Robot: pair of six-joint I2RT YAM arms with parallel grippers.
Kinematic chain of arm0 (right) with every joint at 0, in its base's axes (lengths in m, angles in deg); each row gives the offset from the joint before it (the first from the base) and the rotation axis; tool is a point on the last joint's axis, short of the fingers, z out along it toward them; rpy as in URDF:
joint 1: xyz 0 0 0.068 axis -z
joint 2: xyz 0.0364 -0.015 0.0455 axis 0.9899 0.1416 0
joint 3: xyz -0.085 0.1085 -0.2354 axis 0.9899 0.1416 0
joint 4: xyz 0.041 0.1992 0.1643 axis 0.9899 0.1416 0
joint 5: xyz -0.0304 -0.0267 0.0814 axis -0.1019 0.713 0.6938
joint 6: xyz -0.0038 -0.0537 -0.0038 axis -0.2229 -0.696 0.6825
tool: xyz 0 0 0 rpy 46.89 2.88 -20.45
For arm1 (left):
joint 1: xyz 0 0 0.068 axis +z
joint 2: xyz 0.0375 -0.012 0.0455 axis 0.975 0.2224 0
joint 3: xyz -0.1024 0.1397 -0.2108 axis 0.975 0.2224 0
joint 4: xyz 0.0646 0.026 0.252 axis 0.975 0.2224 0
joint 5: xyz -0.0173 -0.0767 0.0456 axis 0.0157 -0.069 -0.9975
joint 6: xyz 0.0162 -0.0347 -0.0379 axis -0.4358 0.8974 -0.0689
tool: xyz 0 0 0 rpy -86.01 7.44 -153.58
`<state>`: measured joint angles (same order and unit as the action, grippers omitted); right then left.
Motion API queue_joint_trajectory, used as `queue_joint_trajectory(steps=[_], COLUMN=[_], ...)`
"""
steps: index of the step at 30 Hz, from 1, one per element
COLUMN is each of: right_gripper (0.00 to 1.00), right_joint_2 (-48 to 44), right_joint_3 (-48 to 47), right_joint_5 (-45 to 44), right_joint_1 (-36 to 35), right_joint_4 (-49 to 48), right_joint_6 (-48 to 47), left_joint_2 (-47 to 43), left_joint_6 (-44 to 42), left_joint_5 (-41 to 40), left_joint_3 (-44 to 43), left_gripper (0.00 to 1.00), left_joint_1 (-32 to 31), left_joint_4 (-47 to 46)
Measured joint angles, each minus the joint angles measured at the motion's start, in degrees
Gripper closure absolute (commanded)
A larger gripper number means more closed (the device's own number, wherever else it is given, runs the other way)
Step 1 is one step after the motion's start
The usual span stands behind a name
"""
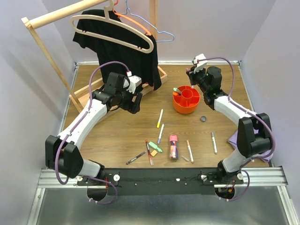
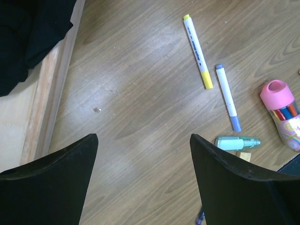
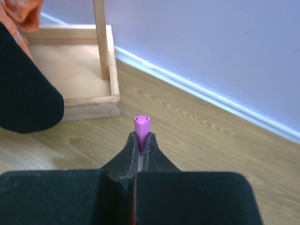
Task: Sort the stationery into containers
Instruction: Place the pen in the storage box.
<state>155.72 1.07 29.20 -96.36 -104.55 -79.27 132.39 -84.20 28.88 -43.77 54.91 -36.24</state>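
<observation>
The orange organiser (image 1: pixel 186 99) stands right of centre with a green-capped marker (image 1: pixel 177 90) in one compartment. My right gripper (image 1: pixel 192 77) hovers just behind it, shut on a purple-capped pen (image 3: pixel 142 127) that sticks out past its fingertips (image 3: pixel 129 149). My left gripper (image 1: pixel 136 102) hangs open over bare wood left of the organiser, nothing between its fingers (image 2: pixel 70 173). Loose on the table lie a yellow-capped pen (image 2: pixel 198 50), a blue-capped pen (image 2: pixel 228 97), a green highlighter (image 2: pixel 236 142), a pink tube (image 2: pixel 282 112), and several more pens (image 1: pixel 190 151) near the front.
A wooden clothes rack with a black shirt (image 1: pixel 119 44) and hangers stands at the back left, its base tray (image 3: pixel 75 70) close to my left gripper. A small dark cap (image 1: pixel 203 118) lies right of the organiser. A purple cloth (image 1: pixel 234 138) lies under the right arm.
</observation>
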Motion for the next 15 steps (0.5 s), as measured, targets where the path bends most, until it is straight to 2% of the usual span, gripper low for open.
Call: queue_joint_trajectory(steps=[7, 8, 11, 15], right_gripper=[0.99, 0.86, 0.59, 0.49], right_joint_2=[2.4, 2.8, 3.2, 3.1], right_joint_3=[3.9, 4.2, 4.5, 4.6], right_joint_5=[0.4, 0.4, 0.4, 0.2], right_joint_1=[0.4, 0.6, 0.9, 1.1], right_joint_4=[-1.5, -1.7, -2.1, -2.2], right_joint_6=[0.2, 0.4, 0.7, 1.1], left_joint_2=[2.2, 2.4, 3.0, 3.8], left_joint_6=[-0.7, -0.7, -0.9, -1.1], left_joint_5=[0.0, 0.0, 0.0, 0.0], left_joint_3=[-2.0, -2.1, -2.5, -3.6], left_gripper=[0.12, 0.12, 0.12, 0.12], left_joint_1=[-0.1, -0.2, -0.6, -1.5], left_joint_4=[0.0, 0.0, 0.0, -0.1])
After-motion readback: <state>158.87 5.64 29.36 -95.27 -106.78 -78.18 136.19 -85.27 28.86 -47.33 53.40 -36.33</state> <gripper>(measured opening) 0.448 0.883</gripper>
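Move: The closed right gripper holds the pen upright over the storage box's far compartment; the middle of the box lies about 4 cm back, 2 cm left and roughly 14 cm below. Inside it, the teal highlighter is about 5 cm left and 2 cm back of the hand. The metal ring sits some 14 cm back and 7 cm right, the rack corner about 9 cm ahead and 11 cm left. From the left hand, the box is about 24 cm right and 7 cm ahead. Lower the right gripper almost straight down, about 5.5 cm, bringing the pen's lower end into the far compartment of the storage box, and let the fingers tip down some 5 degrees on the way. Once the descent eases off, open to nearly half and let go of the pen, holding the hand there. ##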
